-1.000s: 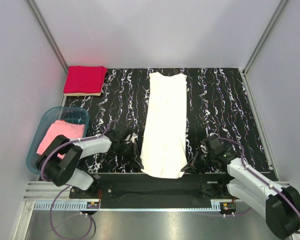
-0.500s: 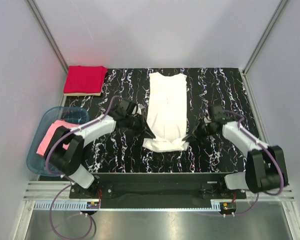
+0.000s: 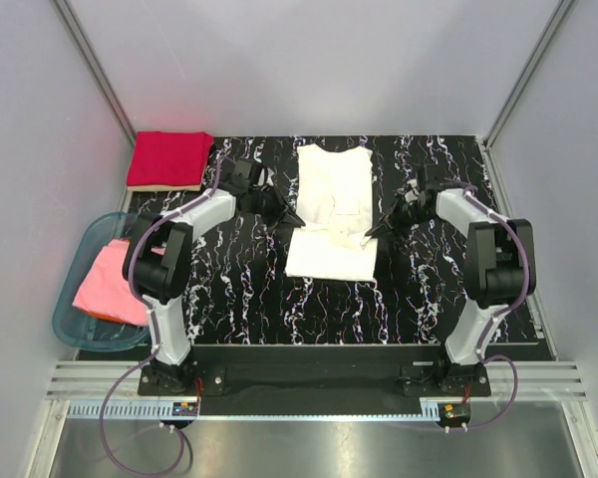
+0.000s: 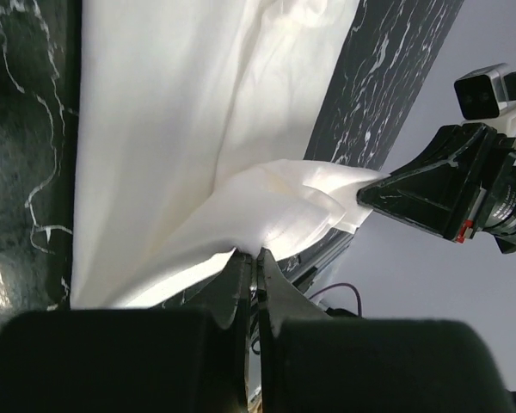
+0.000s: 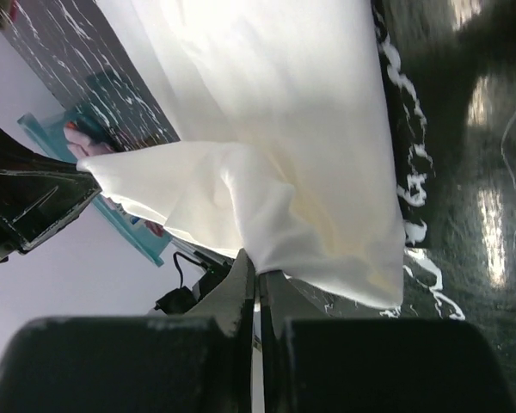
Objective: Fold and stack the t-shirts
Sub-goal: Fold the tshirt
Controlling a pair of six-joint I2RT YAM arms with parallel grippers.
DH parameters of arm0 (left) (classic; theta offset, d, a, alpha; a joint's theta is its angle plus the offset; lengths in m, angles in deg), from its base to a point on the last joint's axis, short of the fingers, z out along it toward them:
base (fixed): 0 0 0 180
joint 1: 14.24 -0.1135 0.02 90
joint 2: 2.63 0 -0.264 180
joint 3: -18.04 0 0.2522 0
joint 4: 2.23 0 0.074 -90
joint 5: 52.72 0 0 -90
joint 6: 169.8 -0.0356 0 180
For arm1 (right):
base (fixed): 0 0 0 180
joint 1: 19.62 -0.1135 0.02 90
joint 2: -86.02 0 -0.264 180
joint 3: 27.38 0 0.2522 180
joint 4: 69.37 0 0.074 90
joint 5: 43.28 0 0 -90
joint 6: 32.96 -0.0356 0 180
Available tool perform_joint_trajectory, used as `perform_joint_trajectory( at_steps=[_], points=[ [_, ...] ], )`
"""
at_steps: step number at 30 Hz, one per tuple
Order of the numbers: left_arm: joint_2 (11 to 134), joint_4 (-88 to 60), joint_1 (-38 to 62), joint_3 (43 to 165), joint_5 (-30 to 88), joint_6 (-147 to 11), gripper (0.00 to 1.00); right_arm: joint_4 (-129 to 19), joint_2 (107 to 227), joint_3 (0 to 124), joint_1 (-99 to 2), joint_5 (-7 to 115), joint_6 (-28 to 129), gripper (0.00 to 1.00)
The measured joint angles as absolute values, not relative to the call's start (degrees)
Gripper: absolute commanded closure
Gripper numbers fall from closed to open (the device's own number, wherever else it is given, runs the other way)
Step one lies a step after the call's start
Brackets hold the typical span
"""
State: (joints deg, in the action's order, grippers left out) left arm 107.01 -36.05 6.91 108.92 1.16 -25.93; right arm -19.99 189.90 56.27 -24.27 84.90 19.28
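Note:
A white t-shirt [image 3: 331,214] lies lengthwise on the black mat, its near hem lifted and carried back over the middle. My left gripper [image 3: 297,221] is shut on the hem's left corner [image 4: 241,245]. My right gripper [image 3: 369,233] is shut on the right corner [image 5: 267,258]. Both hold the cloth just above the shirt's middle. A folded red t-shirt [image 3: 168,159] rests at the mat's far left corner. A pink t-shirt [image 3: 110,284] sits crumpled in the teal tub [image 3: 72,295] on the left.
The black white-streaked mat [image 3: 429,289] covers the table. Grey walls and metal posts close in the back and sides. Each wrist view shows the other gripper's black fingers [image 4: 430,185] across the cloth.
Both grippers have carried the white shirt's near hem from the front edge of the mat away toward the far side, doubling the shirt over itself. The red and pink shirts have not moved.

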Motion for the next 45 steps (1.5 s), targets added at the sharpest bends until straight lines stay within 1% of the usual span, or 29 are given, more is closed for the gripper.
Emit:
perform_joint_trajectory(
  at_steps=[8,25,28,30,31,32,33,34,35,36,38,39,40,42,45],
  points=[
    [112.6,-36.2,5.4,114.5,1.5,-24.7,1.00,-19.2,198.3,66.1,-23.1,87.5,21.3,1.00],
    [118.4,-36.0,2.9,120.2,2.6,-21.6,1.00,-17.4,208.5,75.2,-20.8,91.8,23.8,1.00],
    [120.1,-35.9,2.9,121.4,2.6,-21.3,1.00,-17.2,209.7,76.3,-20.5,92.4,23.8,0.98],
    [121.1,-35.8,2.9,122.0,2.6,-21.2,0.96,-17.0,210.6,77.1,-20.4,92.7,23.8,0.93],
    [121.5,-35.8,2.9,122.1,2.6,-21.2,0.93,-16.9,211.1,77.4,-20.3,92.9,23.8,0.90],
    [121.9,-35.8,2.9,122.1,2.6,-21.3,0.86,-16.9,211.5,77.8,-20.3,92.9,23.8,0.86],
    [122.1,-35.9,2.9,122.1,2.6,-21.3,0.82,-16.8,212.0,78.1,-20.3,92.9,23.8,0.75],
    [122.3,-35.9,2.9,122.1,2.6,-21.3,0.76,-16.8,212.3,78.3,-20.3,92.9,23.8,0.71],
    [122.4,-36.2,2.9,122.3,2.8,-21.7,0.66,-16.6,212.7,78.8,-20.3,92.9,24.0,0.67],
    [122.7,-37.1,2.8,122.9,3.1,-22.5,0.61,-16.5,213.2,79.4,-20.1,93.0,24.1,0.55],
    [123.1,-39.2,2.7,125.1,4.4,-24.5,0.55,-16.3,213.9,80.5,-19.4,93.0,24.4,0.45],
    [123.1,-40.6,2.6,126.5,5.2,-26.0,0.50,-15.9,214.2,81.2,-18.7,92.9,24.7,0.41],
    [123.1,-41.5,2.4,127.8,6.0,-27.6,0.49,-15.6,214.4,82.0,-17.8,92.9,25.0,0.39],
    [122.1,-41.9,2.0,128.9,7.3,-30.6,0.49,-14.4,214.5,83.9,-15.7,92.7,25.9,0.37],
    [118.7,-43.3,1.7,127.6,8.0,-33.6,0.50,-13.5,213.4,85.2,-13.4,92.0,27.3,0.37]
  ],
)
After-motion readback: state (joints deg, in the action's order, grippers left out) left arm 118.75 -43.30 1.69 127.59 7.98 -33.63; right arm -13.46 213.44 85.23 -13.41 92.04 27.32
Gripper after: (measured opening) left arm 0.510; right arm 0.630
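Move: The t-shirt's lower hem, pinched in both hands, is bound for a line across the shirt's own upper part: about 7 cm ahead, 1 cm left and 7 cm below the left hand; roughly 8 cm ahead, 1 cm right and 5 cm below the right hand. From the left hand the collar end lies about 24 cm ahead and 9 cm right, and the near fold edge some 11 cm back and 8 cm right, both flat on the table about 8 cm below. The t-shirt's hem, still pinched at both corners, is carried forward over the shirt's upper part some 7–8 cm, sinking 3–5 cm as it goes. Both hands then open to roughly half and let go of it, easing up 2–4 cm and a little farther forward; the right hand swings about 5 cm out to the right, the left drifts about 2 cm left. ##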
